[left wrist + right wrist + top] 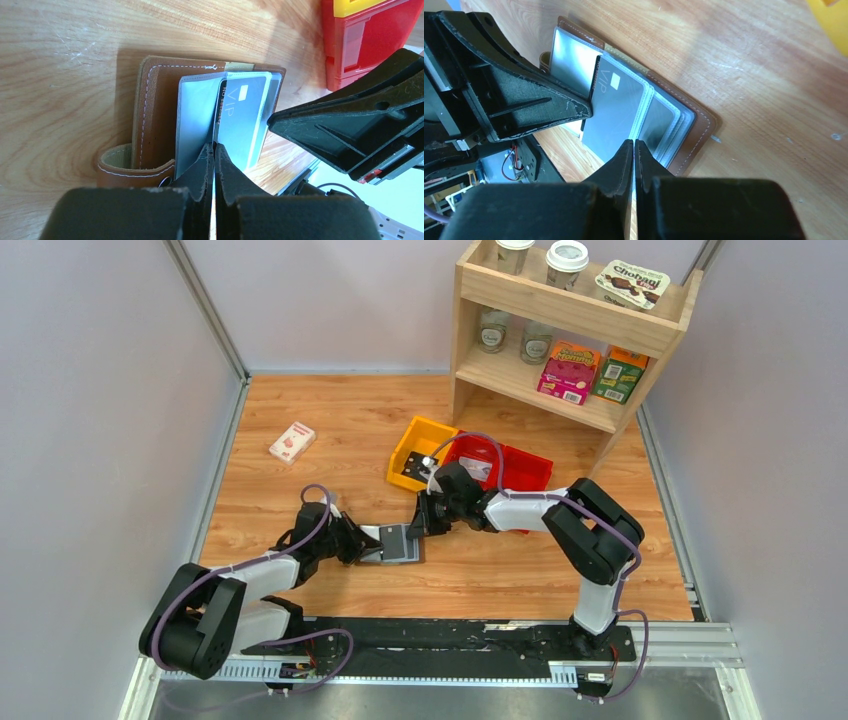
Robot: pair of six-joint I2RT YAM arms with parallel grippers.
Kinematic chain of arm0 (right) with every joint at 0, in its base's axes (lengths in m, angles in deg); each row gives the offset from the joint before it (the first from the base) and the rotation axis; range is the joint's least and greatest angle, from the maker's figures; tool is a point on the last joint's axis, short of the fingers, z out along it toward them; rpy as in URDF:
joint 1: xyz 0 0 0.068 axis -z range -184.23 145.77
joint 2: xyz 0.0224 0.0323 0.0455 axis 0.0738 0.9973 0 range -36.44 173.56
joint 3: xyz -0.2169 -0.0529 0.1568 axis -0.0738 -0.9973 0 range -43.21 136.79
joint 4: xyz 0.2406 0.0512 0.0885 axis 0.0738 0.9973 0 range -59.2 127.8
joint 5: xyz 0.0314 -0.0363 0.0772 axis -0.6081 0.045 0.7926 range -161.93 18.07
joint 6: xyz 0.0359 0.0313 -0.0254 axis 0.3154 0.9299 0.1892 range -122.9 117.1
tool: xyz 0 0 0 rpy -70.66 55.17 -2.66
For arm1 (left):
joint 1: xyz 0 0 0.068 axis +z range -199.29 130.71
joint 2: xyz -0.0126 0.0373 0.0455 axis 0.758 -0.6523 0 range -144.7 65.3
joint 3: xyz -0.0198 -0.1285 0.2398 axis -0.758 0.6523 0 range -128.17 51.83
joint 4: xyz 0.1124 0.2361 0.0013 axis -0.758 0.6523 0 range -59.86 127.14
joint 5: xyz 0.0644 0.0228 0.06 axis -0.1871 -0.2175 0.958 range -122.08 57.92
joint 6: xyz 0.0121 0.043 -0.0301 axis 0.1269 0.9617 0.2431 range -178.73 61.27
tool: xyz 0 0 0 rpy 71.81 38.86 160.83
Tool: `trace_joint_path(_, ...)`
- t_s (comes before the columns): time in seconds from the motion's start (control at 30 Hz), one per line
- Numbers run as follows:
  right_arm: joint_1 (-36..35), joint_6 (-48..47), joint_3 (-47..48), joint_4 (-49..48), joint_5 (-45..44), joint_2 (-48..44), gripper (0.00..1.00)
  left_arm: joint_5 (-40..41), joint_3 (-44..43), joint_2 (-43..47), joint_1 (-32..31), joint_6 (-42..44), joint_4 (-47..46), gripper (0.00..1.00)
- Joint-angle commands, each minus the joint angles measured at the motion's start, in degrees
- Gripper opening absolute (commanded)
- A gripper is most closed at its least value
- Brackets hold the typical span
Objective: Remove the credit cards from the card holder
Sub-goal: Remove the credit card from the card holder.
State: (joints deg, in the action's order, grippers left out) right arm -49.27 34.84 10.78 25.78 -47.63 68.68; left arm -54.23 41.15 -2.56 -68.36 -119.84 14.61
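Note:
The brown card holder point(402, 543) lies open on the wooden table between my two grippers. In the left wrist view its brown cover point(155, 110) and clear grey-blue sleeves show, with a grey VIP card point(242, 117) in the middle sleeve. My left gripper point(214, 146) is shut on the near edge of a sleeve, at the fold beside the card. My right gripper point(634, 142) is shut on the edge of the VIP card point(616, 107) and its sleeve. The two grippers face each other across the holder point(696, 125), left point(372, 546) and right point(418, 525).
A yellow bin point(420, 445) and a red bin point(520, 468) stand just behind the right gripper; the red bin also shows in the left wrist view point(370, 40). A white-and-red small box point(292, 441) lies at the far left. A wooden shelf point(570, 310) with goods stands at the back right.

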Motion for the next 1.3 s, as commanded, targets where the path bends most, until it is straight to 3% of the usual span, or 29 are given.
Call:
trace_joint_path(0.0, 0.12, 0.58, 0.85, -3.15, 3.65, -1.94, 0.06, 0.53, -0.48, -0.61, 0.17, 2.39, 1.99, 0.00)
trace_joint_path(0.5, -0.32, 0.41, 2.17, -4.57, 4.89, 4.48, 0.06, 0.00, -0.57, -1.40, 0.17, 2.57, 1.12, 0.00)
trace_joint_path(0.67, -0.14, -0.29, 1.11, -0.53, 0.59, 4.30, 0.03, 0.79, -0.57, -0.88, 0.17, 2.39, 1.73, 0.01)
trace_joint_path(0.77, -0.14, -1.52, 0.67, 3.51, -2.49, 4.21, 0.01, 1.15, -0.22, -0.26, 0.26, 2.13, 1.73, 0.06)
trace_joint_path(1.0, -0.05, -3.28, -2.14, 4.23, -3.03, 4.30, 0.01, -2.63, 3.20, -2.02, 2.20, -0.86, -9.69, 0.23)
trace_joint_path(1.27, -0.05, -3.99, -2.58, 3.79, -3.02, 4.92, 0.02, -5.71, 3.56, -6.14, 2.55, -2.62, -18.48, 0.25)
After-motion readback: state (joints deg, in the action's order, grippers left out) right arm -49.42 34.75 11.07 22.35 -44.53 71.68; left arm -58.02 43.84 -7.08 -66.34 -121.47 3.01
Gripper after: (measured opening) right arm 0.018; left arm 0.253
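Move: The VIP credit card in the open card holder has its middle about 3 cm to the right of the left hand and 1 cm ahead, at tip height; the left tips are already shut at its left edge. From the right hand that middle is about 3 cm left, 1 cm ahead and 1 cm below. The yellow bin stands some 18 cm ahead of the right hand and 2 cm to its right, the red bin about 16 cm ahead and 13 cm right. The right fingertips come down onto the sleeved VIP card near its right edge and press there, after a small hop left and up: about 1 cm left, then 1 cm down. The left fingertips stay at the card's left edge, then open to about a quarter, straddling that edge, with a slight roll and barely half a centimetre of forward drift. ##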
